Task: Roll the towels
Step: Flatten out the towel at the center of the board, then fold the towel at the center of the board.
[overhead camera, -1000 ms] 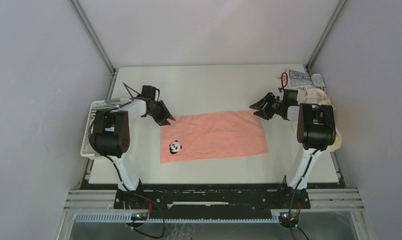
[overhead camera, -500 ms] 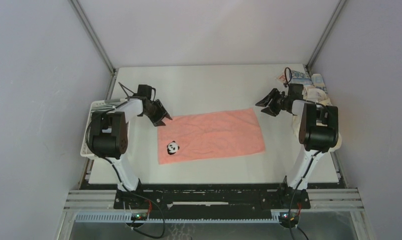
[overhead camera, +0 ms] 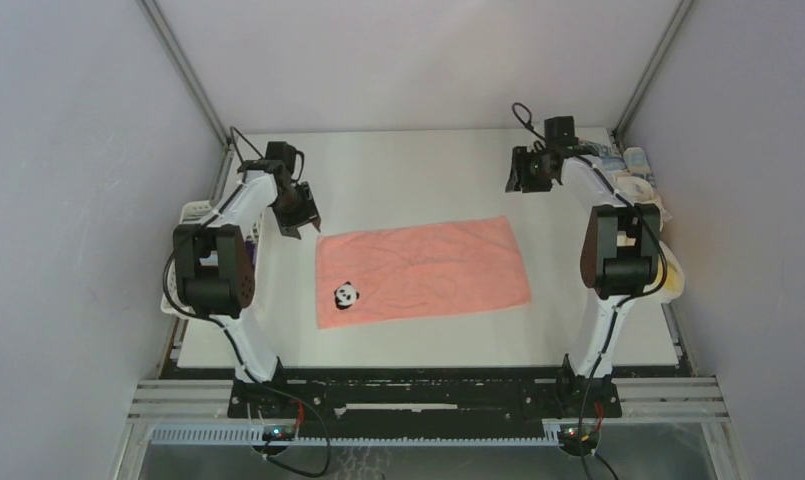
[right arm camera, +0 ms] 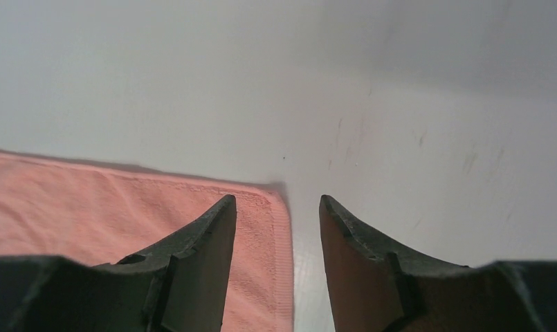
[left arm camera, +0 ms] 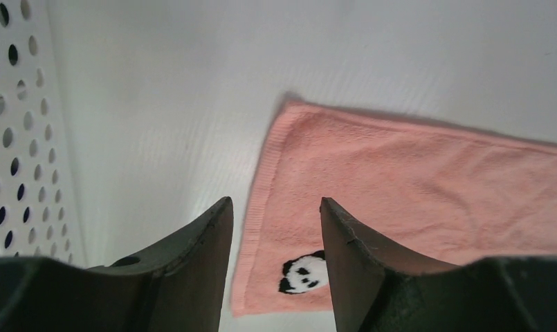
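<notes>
A salmon-pink towel (overhead camera: 423, 270) with a small panda patch (overhead camera: 349, 294) lies spread flat in the middle of the table. My left gripper (overhead camera: 303, 208) hovers above and beyond the towel's far left corner (left arm camera: 289, 111), open and empty. The panda patch (left arm camera: 304, 272) shows between its fingers. My right gripper (overhead camera: 530, 175) hangs high beyond the far right corner (right arm camera: 275, 197), also open with nothing in it. More towels (overhead camera: 628, 175), blue-printed and cream, are heaped at the table's far right edge.
A white perforated basket (overhead camera: 190, 250) stands at the table's left edge, and its wall (left arm camera: 19, 138) fills the left of the left wrist view. Grey enclosure walls close in the table on three sides.
Both grippers have let go of the towel's far corners and lifted away toward the back, the left to the far left, the right to the far right. The towel now lies flat.
</notes>
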You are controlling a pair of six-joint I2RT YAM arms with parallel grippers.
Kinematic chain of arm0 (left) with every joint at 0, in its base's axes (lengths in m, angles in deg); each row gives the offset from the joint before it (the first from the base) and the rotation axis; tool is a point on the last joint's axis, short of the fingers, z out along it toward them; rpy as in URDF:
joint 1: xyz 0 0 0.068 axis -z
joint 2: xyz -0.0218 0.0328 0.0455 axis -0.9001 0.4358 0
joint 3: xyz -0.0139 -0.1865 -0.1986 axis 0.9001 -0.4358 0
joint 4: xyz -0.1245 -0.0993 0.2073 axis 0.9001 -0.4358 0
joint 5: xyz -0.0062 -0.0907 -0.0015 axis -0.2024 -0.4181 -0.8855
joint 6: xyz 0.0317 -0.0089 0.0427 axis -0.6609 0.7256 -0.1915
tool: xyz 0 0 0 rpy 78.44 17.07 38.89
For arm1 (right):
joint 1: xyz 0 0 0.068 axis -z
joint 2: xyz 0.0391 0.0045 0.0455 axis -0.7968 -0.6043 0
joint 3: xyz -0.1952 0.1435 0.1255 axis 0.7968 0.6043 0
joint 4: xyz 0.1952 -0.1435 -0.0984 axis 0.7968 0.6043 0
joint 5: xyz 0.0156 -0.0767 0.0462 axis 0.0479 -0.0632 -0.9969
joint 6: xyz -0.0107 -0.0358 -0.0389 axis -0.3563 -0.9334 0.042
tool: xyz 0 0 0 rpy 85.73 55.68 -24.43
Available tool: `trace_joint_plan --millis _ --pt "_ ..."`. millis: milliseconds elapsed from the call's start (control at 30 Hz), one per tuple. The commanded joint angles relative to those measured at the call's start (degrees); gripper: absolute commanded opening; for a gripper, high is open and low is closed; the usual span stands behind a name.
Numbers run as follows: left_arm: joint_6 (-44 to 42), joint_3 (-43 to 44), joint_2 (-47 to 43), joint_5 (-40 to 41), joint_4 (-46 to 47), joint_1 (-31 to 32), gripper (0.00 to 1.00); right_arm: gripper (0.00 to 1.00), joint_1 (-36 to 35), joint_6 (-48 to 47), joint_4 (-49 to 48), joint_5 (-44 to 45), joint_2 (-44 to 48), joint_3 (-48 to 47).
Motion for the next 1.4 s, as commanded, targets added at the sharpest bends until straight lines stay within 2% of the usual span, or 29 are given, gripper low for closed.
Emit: trace_joint_plan --millis 0,500,867,1033,1300,1367 --pt "-5.24 3.29 2.48 2.15 -5.73 -0.63 0.55 0.48 -4.26 -9.82 8.46 7.13 -4.33 -3.72" --pt "-7.16 5.51 6.97 2.65 -7.29 -0.63 0.55 0.48 -8.02 -11.67 12.81 9.97 -13.35 -8.72" --pt "-7.15 6.4 8.32 1.57 -7.07 -0.6 0.55 0.44 -9.81 -14.11 16.98 14.04 -15.07 -9.19" --pt "-6.83 6.66 8.73 0.67 -6.64 -0.63 0.55 0.35 -10.51 -14.7 19.64 14.77 -16.01 -10.53" --pt "-6.77 7.06 9.18 -1.85 -5.55 -0.6 0.55 0.02 -10.52 -14.49 16.66 17.08 -15.45 -10.07" --pt "-6.38 7.17 9.18 -2.47 -4.97 -0.56 0.55 0.0 -10.58 -14.52 15.38 17.8 -15.33 -9.83"
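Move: The right hand goes for the pink towel's far right corner, about 4 cm back, 3 cm left and 9 cm below; the pile of loose towels lies some 28 cm right of that corner and 3 cm nearer. The left hand goes for the far left corner, roughly 1 cm ahead, 2 cm right and 8 cm below it. The panda patch is about 5 cm right of that corner and 12 cm nearer; the basket's middle is some 21 cm left and 4 cm nearer. Down, mostly, about 8.5 cm, and a little back and left, the right hand drops onto the towel's far right corner, tipping and rolling its fingers steeper and turning some 15 degrees counter-clockwise; half-open at first, it settles there, then shuts and pinches the corner. The left hand sinks about 4 cm and eases back 2 cm, half-open fingers tipping downward, to hover by the far left corner without touching it. ##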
